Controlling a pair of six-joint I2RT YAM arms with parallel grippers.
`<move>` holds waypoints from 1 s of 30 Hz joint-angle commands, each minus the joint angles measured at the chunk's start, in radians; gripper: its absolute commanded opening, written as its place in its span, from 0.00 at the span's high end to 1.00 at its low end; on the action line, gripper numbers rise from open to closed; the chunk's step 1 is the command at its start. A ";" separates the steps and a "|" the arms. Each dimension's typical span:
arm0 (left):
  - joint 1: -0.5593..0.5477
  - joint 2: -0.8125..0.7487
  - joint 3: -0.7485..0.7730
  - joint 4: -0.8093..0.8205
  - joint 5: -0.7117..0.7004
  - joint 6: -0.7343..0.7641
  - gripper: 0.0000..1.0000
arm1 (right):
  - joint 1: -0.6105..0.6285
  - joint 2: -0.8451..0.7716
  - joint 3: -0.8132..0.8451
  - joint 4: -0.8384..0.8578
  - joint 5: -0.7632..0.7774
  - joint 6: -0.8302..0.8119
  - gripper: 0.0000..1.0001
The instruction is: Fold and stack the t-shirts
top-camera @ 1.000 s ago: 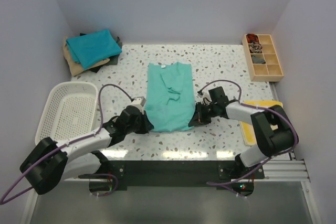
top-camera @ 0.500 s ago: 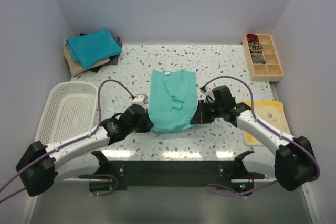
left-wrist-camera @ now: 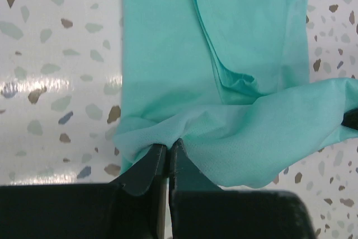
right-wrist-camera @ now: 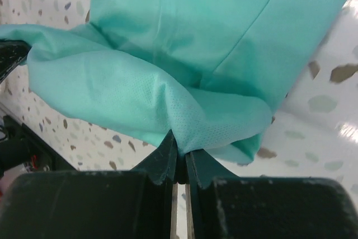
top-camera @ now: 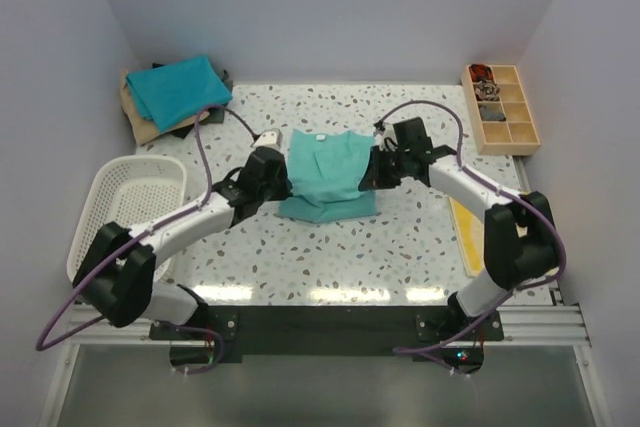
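Note:
A light sea-green t-shirt point(top-camera: 325, 175) lies mid-table, its lower half lifted and doubled back toward the collar. My left gripper point(top-camera: 281, 179) is shut on the shirt's hem at its left side; the pinched cloth point(left-wrist-camera: 168, 138) shows in the left wrist view. My right gripper point(top-camera: 372, 173) is shut on the hem at the right side, and the pinched cloth point(right-wrist-camera: 182, 138) shows in the right wrist view. A deeper teal-blue folded shirt point(top-camera: 178, 89) tops a stack with a tan shirt point(top-camera: 140, 117) and a dark one at the back left.
A white mesh basket point(top-camera: 125, 212) stands at the left. A wooden compartment tray point(top-camera: 500, 109) sits at the back right. A yellow sheet point(top-camera: 466, 232) lies at the right edge under the right arm. The speckled table point(top-camera: 400, 247) reaches the front edge.
Both grippers moved away from me with the shirt's bottom hem, carrying it up over the shirt toward the collar. The shirt now looks about three quarters as long.

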 commanded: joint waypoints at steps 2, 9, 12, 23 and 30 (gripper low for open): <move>0.064 0.179 0.177 0.153 0.042 0.115 1.00 | -0.050 0.140 0.206 0.027 -0.041 -0.047 0.95; 0.131 0.372 0.393 0.217 0.104 0.155 1.00 | -0.109 0.314 0.435 0.007 -0.076 -0.045 0.94; 0.157 0.449 0.470 0.239 0.131 0.163 1.00 | -0.125 0.410 0.544 0.003 -0.084 -0.042 0.92; 0.295 0.722 0.652 0.272 0.165 0.184 0.28 | -0.197 0.713 0.807 0.133 0.005 -0.025 0.42; 0.327 0.621 0.604 0.340 0.115 0.246 0.00 | -0.208 0.508 0.730 0.135 0.117 -0.150 0.33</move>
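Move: The collar end of the t-shirt, where the pinched hem is to go, lies about 19 cm ahead of the left gripper, 13 cm to its right and 8 cm below; from the right gripper, about 18 cm ahead and 10 cm to its left. The shirt's near edge is some 8 cm behind both grippers, midway between them. The folded pile stands about 31 cm ahead and 34 cm left of the left gripper; the wooden organizer, 25 cm ahead and 42 cm right of the right one. Keep the hem pinched at both corners and carry both grippers forward together, nearly level, some 23 cm over the shirt towards its collar end. Near the end of the reach, dip both about 5 cm and open the fingers, letting go of the hem and easing the hands a few centimetres apart; raise the right one slightly last. ##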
